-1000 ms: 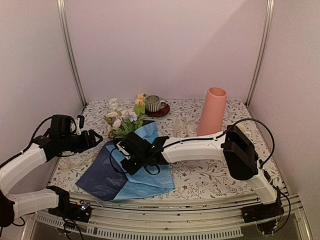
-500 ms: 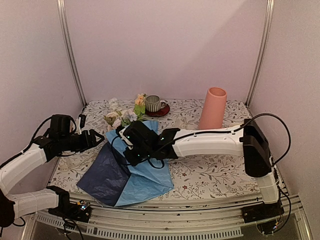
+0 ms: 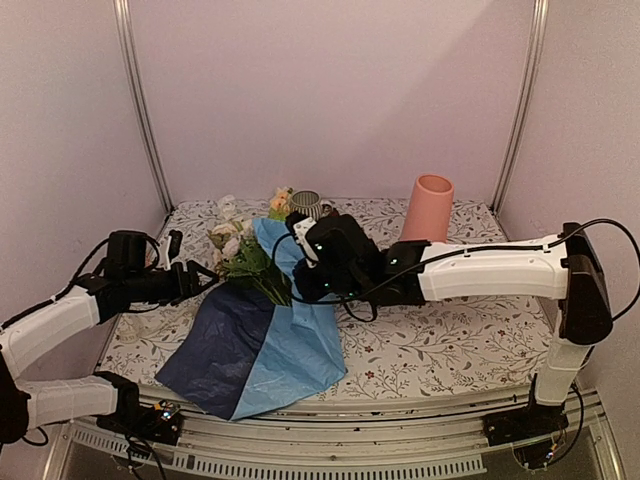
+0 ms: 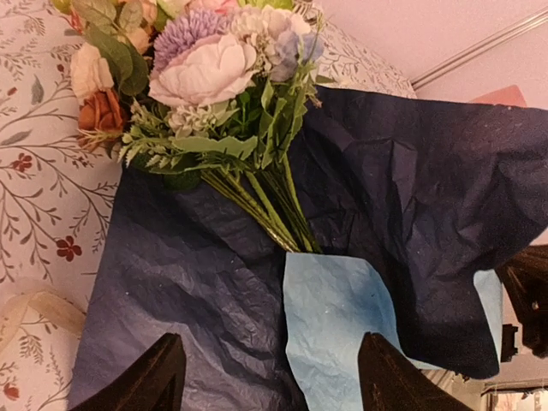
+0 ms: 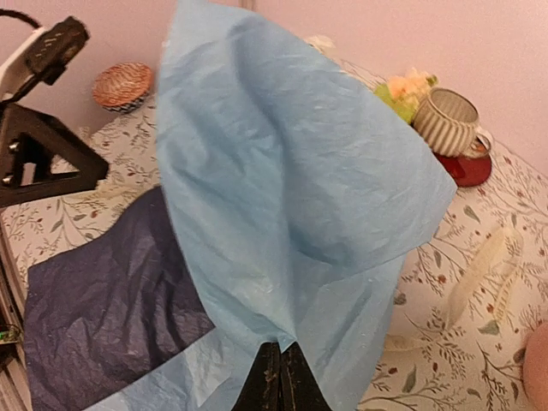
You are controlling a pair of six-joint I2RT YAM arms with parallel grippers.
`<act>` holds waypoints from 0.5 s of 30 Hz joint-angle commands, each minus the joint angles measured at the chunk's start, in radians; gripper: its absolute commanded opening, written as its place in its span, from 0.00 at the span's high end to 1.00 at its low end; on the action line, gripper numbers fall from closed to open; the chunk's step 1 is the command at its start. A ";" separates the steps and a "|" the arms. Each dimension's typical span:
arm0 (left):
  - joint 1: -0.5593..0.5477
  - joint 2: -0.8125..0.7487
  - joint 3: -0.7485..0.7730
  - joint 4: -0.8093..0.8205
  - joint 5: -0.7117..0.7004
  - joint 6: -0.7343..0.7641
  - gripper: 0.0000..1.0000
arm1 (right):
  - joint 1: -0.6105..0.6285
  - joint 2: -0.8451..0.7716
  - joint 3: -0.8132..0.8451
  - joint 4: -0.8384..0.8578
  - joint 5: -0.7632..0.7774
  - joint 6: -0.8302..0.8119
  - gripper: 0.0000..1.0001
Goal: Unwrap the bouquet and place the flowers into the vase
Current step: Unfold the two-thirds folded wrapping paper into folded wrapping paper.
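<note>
The bouquet lies at the left of the table, its pastel flowers (image 3: 237, 240) (image 4: 205, 68) resting on unfolded blue paper. The green stems (image 4: 270, 210) lie bare on the dark blue sheet (image 3: 215, 345) (image 4: 197, 274). My right gripper (image 3: 300, 268) (image 5: 278, 377) is shut on a fold of the light blue sheet (image 3: 295, 320) (image 5: 282, 197), which it holds raised above the table. My left gripper (image 3: 197, 275) (image 4: 272, 368) hovers open just left of the paper, with nothing between its fingers. The salmon-pink vase (image 3: 425, 220) stands upright at the back right.
A striped cup (image 3: 305, 203) (image 5: 449, 120) on a red saucer (image 5: 467, 167) stands at the back, behind the flowers. A cream ribbon lies loose on the floral cloth (image 4: 21, 312) (image 5: 479, 274). A round woven object (image 5: 122, 84) sits at the far left.
My right gripper shut on the light blue sheet, then lifted it up and toward the back right, baring the stems. The left arm has hardly moved.
</note>
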 commanded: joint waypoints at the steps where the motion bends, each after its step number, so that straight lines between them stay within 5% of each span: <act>1: -0.060 0.060 -0.021 0.103 0.051 -0.024 0.29 | -0.108 -0.100 -0.144 0.053 -0.053 0.121 0.97; 12: -0.225 0.282 0.077 0.220 0.023 -0.042 0.29 | -0.308 -0.285 -0.548 0.183 -0.122 0.328 0.87; 15: -0.233 0.303 0.096 0.217 0.017 -0.033 0.29 | -0.339 -0.309 -0.580 0.151 -0.087 0.318 0.55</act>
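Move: The right hand, shut on the raised edge of the blue paper, takes it to the bare table about 19 cm to its right, 4 cm farther out and 17 cm below. The pink vase stands some 27 cm right and 16 cm ahead; the flower stems lie about 8 cm left and 9 cm ahead, 16 cm down. From the open left hand, the stems lie some 12 cm to the right, 2 cm ahead and 10 cm lower. The right hand sweeps the pinched paper edge quickly to the right, about 17 cm, sinking some 8 cm and reaching about 5 cm forward, away from the stems and towards the vase, while it tips down and turns clockwise some 20 degrees; only near the end do its fingers part beside the paper. Meanwhile the left hand, still open and empty, slides about 8 cm right and sinks 3 cm over the dark paper towards the stems, turning slightly clockwise. ##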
